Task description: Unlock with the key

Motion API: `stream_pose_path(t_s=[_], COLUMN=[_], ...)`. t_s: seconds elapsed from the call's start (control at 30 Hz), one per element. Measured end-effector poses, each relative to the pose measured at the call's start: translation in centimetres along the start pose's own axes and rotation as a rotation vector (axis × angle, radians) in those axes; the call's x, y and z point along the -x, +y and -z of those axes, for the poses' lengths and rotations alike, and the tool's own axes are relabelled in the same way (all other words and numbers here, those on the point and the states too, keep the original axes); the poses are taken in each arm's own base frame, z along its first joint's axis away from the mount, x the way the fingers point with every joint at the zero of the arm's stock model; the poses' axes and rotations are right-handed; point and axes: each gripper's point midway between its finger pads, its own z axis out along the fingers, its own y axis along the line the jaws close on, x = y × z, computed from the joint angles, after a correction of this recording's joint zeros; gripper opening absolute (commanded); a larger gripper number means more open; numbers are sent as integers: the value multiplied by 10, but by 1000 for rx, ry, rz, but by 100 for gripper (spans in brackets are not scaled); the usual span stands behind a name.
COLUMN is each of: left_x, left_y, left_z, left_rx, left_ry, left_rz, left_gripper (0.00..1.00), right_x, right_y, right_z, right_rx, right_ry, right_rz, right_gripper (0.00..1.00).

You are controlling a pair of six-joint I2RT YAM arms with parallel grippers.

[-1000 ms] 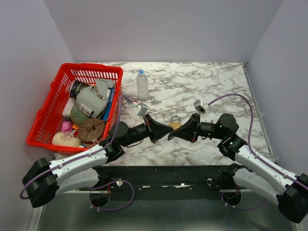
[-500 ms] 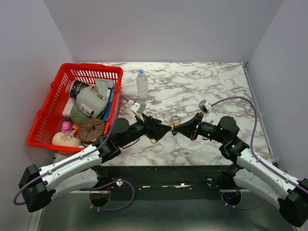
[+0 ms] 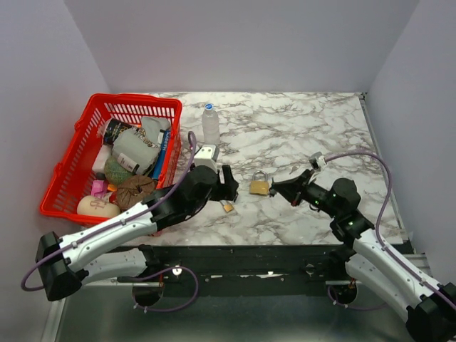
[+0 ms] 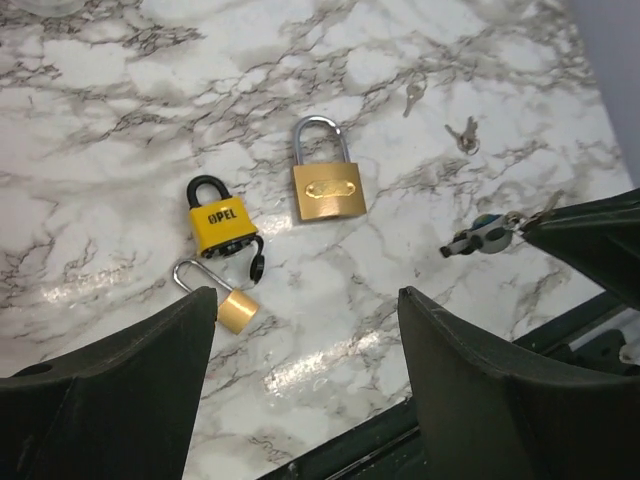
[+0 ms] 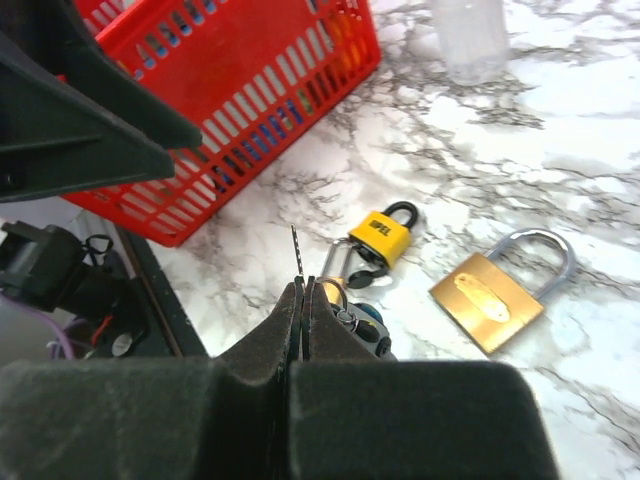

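Observation:
A large brass padlock (image 3: 259,186) (image 4: 328,192) (image 5: 490,296) lies flat on the marble, shackle closed, between the two grippers and touched by neither. My right gripper (image 3: 275,189) (image 5: 304,290) is shut on a key (image 5: 297,254) whose thin blade sticks out past the fingertips, its ring and fob (image 4: 478,237) hanging behind. My left gripper (image 3: 229,188) (image 4: 305,310) is open and holds nothing, just left of the brass padlock. A yellow padlock (image 4: 220,224) (image 5: 380,238) and a small brass padlock (image 4: 226,301) (image 3: 228,207) with its shackle swung open lie below the left gripper.
A red basket (image 3: 71,182) (image 5: 240,100) full of groceries stands at the left. A clear bottle (image 3: 210,125) is upright behind the left gripper. Two loose keys (image 4: 462,133) lie on the marble beyond the brass padlock. The table's black front rail (image 3: 242,256) runs close by.
My left gripper opened. Both grippers drew apart; the right one pulled back right with the key.

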Motion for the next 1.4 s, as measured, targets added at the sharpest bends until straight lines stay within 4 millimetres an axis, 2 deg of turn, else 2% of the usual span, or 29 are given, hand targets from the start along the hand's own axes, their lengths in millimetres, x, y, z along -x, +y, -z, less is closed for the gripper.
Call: stream_pose_path(t_s=[0.13, 0.27, 0.5, 0.87, 0.97, 1.4], left_x=[-18, -41, -92, -147, -153, -156], left_y=[-2, 0, 31, 68, 72, 58], left_z=[-12, -31, -42, -55, -59, -89], left_rx=[84, 160, 304, 419, 421, 361], left_ry=[87, 180, 309, 399, 402, 365], left_rz=[-54, -77, -51, -39, -26, 24], left_gripper=[82, 81, 68, 63, 61, 61], right_x=[5, 14, 16, 8, 9, 11], right_y=[-10, -5, -3, -4, -2, 6], right_z=[10, 16, 20, 19, 20, 22], right_rx=[-37, -29, -27, -18, -11, 18], right_ry=[-42, -80, -88, -55, -59, -64], right_rz=[12, 40, 56, 54, 56, 43], right_gripper=[1, 1, 1, 1, 1, 1])
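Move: The small brass padlock lies nearly straight below my left hand, about 21 cm down, 2 cm ahead and 1 cm to the right. The yellow padlock is some 8 cm ahead and 2 cm right of that hand; the big brass padlock is about 9 cm ahead and 12 cm right, all flat on the table. From my key-holding right hand, the small padlock is about 12 cm left, 4 cm ahead and 19 cm down. I drop my left hand about 19 cm onto the small brass padlock, tipping the fingers more steeply down as the wrist turns some 30 degrees. On the way I drift slightly back, then ease forward and right near the table, narrowing the open fingers partway around the lock without gripping. My right hand keeps the keys pinched and shifts about 2 cm right, then slightly back and up. ##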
